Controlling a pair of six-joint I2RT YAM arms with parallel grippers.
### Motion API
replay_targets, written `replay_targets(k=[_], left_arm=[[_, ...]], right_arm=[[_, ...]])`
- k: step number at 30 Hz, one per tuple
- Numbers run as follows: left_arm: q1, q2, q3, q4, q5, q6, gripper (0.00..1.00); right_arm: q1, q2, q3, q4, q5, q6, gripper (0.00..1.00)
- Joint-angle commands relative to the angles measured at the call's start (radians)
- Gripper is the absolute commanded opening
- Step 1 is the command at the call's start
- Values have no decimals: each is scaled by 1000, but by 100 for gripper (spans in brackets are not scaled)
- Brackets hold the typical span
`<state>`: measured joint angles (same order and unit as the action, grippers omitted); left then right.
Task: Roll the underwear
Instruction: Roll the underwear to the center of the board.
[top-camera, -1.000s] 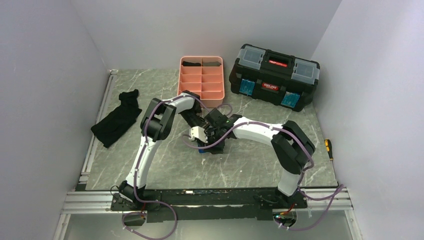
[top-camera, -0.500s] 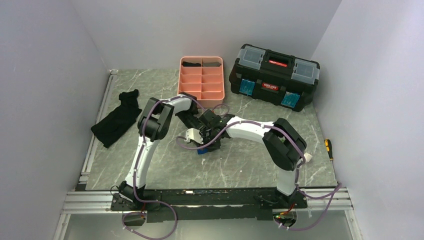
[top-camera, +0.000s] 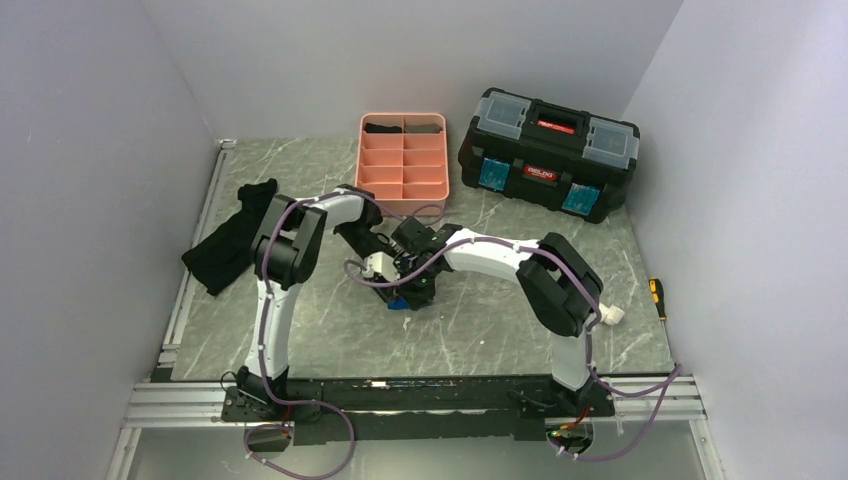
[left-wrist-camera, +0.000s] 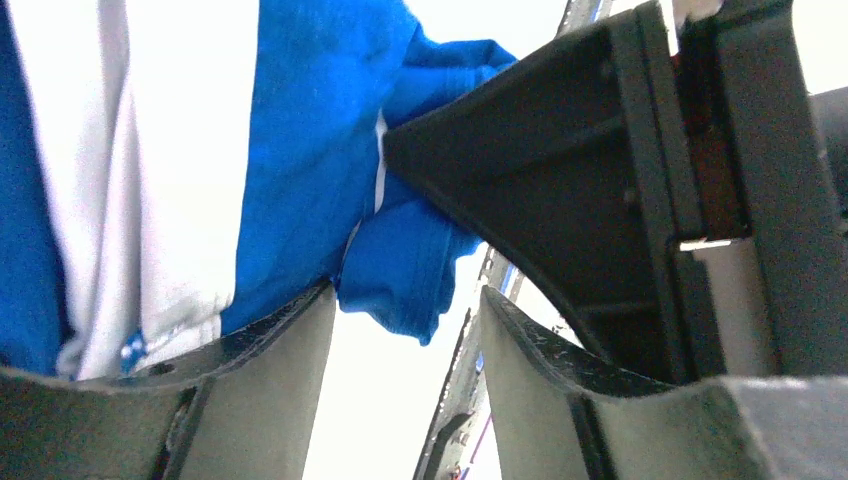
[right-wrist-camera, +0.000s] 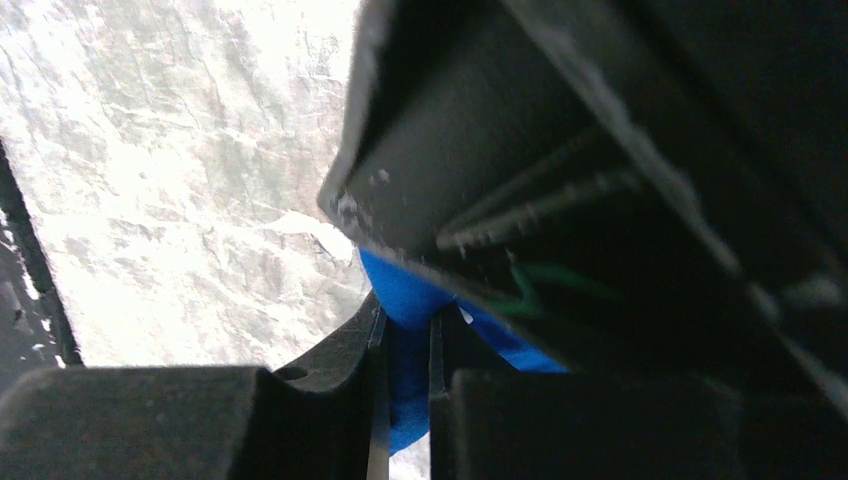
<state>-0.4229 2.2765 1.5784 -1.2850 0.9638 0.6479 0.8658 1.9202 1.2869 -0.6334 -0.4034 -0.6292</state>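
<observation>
The underwear (top-camera: 398, 301), bright blue with white markings, shows as a small patch on the marble table under the two grippers, which meet at mid-table. In the left wrist view the underwear (left-wrist-camera: 300, 130) fills the upper left. My left gripper (left-wrist-camera: 405, 335) is open; a blue fold hangs above the gap, with nothing clamped between the fingers. The black finger (left-wrist-camera: 560, 180) of the other gripper presses into the cloth from the right. In the right wrist view my right gripper (right-wrist-camera: 408, 365) is shut on a fold of the underwear (right-wrist-camera: 405, 300), just above the table.
A pink divided tray (top-camera: 402, 190) stands at the back, with dark rolls in its far compartments. A black toolbox (top-camera: 547, 152) sits at the back right. A black cloth garment (top-camera: 235, 238) lies at the left. A screwdriver (top-camera: 657, 297) rests by the right edge.
Both grippers have shifted left together with the cloth. The left gripper has opened and let go of the fabric. The right gripper has closed on it.
</observation>
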Motion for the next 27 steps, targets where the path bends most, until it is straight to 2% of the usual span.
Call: replay_targets(k=[1,15,22,27], left_arm=[[30,-80,-61,101,-150,-11,64],[185,-198,-184,183,-274,-65,64],[295,-304,-247,280,-379,-156,64],[378,-413,-344,386,-420,-233,65]], right_arm=[[12,78,-18,-127,-71,78,0],[-17,138,62,-210,-143,76,0],[-63,207,184,-327,-234,21,0],[-103,302,320,-476,-302,-54,0]])
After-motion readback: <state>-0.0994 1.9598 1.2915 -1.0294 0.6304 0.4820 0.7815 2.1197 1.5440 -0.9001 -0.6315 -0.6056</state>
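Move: The part-rolled underwear lies on the board with its near edge pinched in the right fingers; its middle is about 3 cm ahead of that hand and 1 cm below. From the open left hand the same middle is some 3 cm to the right, level fore-and-aft, and about 3 cm down. The pink organizer's middle stands roughly 26 cm ahead and 3 cm right of the left hand; the black garment lies about 30 cm to its left and 10 cm farther out. The underwear's rolled near edge stays pinched in the right fingers, that hand nearly in place while its wrist tips the fingertips some 20 degrees back towards the base. The left hand, fingers staying open, withdraws from the underwear just above the board, going about 13 cm left and, mostly in the second half, 5 cm forward, turning counter-clockwise as it goes. ##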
